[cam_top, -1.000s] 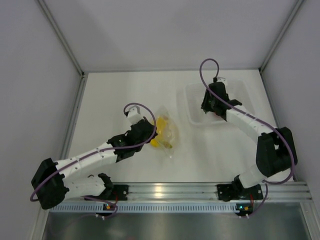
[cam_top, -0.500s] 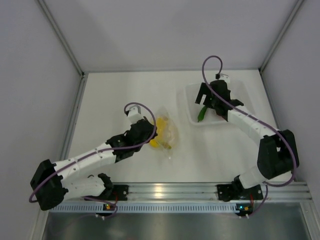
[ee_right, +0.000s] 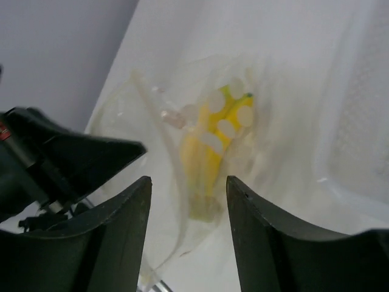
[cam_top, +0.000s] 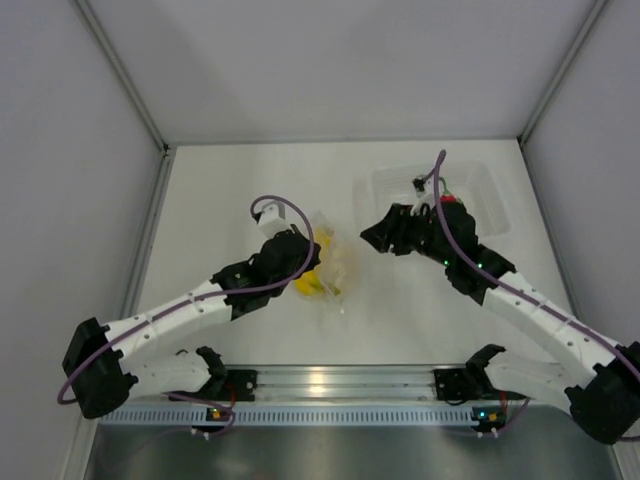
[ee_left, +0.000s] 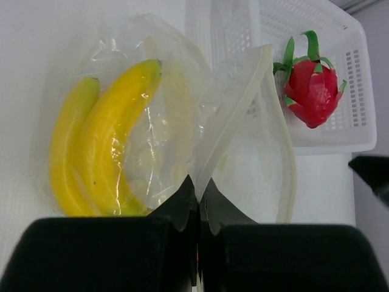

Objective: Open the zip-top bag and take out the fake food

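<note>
The clear zip-top bag (cam_top: 338,262) lies mid-table with its mouth open, and the yellow banana bunch (cam_top: 312,285) is inside it. My left gripper (cam_top: 303,257) is shut on the bag's zip edge (ee_left: 237,115), which runs up from between the fingers; the bananas (ee_left: 103,140) lie to its left. My right gripper (cam_top: 372,236) is open and empty, just right of the bag, with the bagged bananas (ee_right: 209,158) between and beyond its fingers (ee_right: 121,231). The red fruit with a green top (ee_left: 310,91) lies in the tray. The small green piece is hidden.
The rigid clear tray (cam_top: 490,195) stands at the back right, partly under my right arm, and shows in the left wrist view (ee_left: 358,128). White walls close the table on the left, back and right. The arm bases and a metal rail (cam_top: 330,380) run along the near edge.
My right arm has swung left from over the tray to beside the bag, its gripper open. The red fruit now shows in the tray. My left gripper has kept hold of the bag.
</note>
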Controlling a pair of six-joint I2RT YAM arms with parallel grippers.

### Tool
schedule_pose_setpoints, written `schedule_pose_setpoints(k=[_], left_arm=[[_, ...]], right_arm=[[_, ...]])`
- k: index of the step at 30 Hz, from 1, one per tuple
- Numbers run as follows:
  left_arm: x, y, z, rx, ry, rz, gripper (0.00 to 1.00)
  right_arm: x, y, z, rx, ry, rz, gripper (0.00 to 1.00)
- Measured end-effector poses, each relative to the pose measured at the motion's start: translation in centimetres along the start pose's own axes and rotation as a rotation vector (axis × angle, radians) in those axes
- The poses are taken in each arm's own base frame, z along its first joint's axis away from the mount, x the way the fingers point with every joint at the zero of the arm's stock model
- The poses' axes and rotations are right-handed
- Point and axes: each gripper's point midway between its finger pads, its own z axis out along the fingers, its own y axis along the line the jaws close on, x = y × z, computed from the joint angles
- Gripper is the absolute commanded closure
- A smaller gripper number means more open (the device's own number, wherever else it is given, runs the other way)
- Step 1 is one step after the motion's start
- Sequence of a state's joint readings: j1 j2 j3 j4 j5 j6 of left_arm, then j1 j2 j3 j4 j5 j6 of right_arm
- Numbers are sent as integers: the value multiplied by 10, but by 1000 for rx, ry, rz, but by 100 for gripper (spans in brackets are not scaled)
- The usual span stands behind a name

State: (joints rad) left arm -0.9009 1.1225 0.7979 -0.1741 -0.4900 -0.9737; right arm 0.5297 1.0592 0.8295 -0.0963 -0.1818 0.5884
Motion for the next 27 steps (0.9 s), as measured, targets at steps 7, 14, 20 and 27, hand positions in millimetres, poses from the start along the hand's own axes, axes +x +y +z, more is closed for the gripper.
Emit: schedule_pose_setpoints(k=[7,14,20,27], left_arm=[[2,-15,2,18,12,6,100],[6,-28,1,42,26,14,100],[7,-38,-3,70,41,11,100],[13,-62,-4,138,104,40,100]], right_arm=[[46,79,-20,-152,44,-83,64],[88,64,-1,-40,90,-77,71],[125,19,19,116,119,5,70],[158,2,42,162,161,14,68]])
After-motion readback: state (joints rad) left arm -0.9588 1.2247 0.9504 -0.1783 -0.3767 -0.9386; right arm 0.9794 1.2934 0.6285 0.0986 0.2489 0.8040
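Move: The right hand is empty and half open. The bananas in the bag lie about 14 cm to its left, some 2 cm ahead and 15 cm below. The bag's mouth stands about 8 cm to its left, 3 cm back and 7 cm lower; the green pepper in the tray is roughly 10 cm right and 12 cm ahead. The left hand already pinches the bag's rim, with the bananas about 5 cm ahead, 3 cm left and 11 cm below. Keeping its pinch on the bag's rim, the left hand draws it some 5 cm right and a little up, turning about 10 degrees clockwise. The right hand swings back and left from the tray side to the mouth, then sinks about 15 cm into it towards the bananas' stem end, fingers tipping slightly down and narrowing to about half their gap. ##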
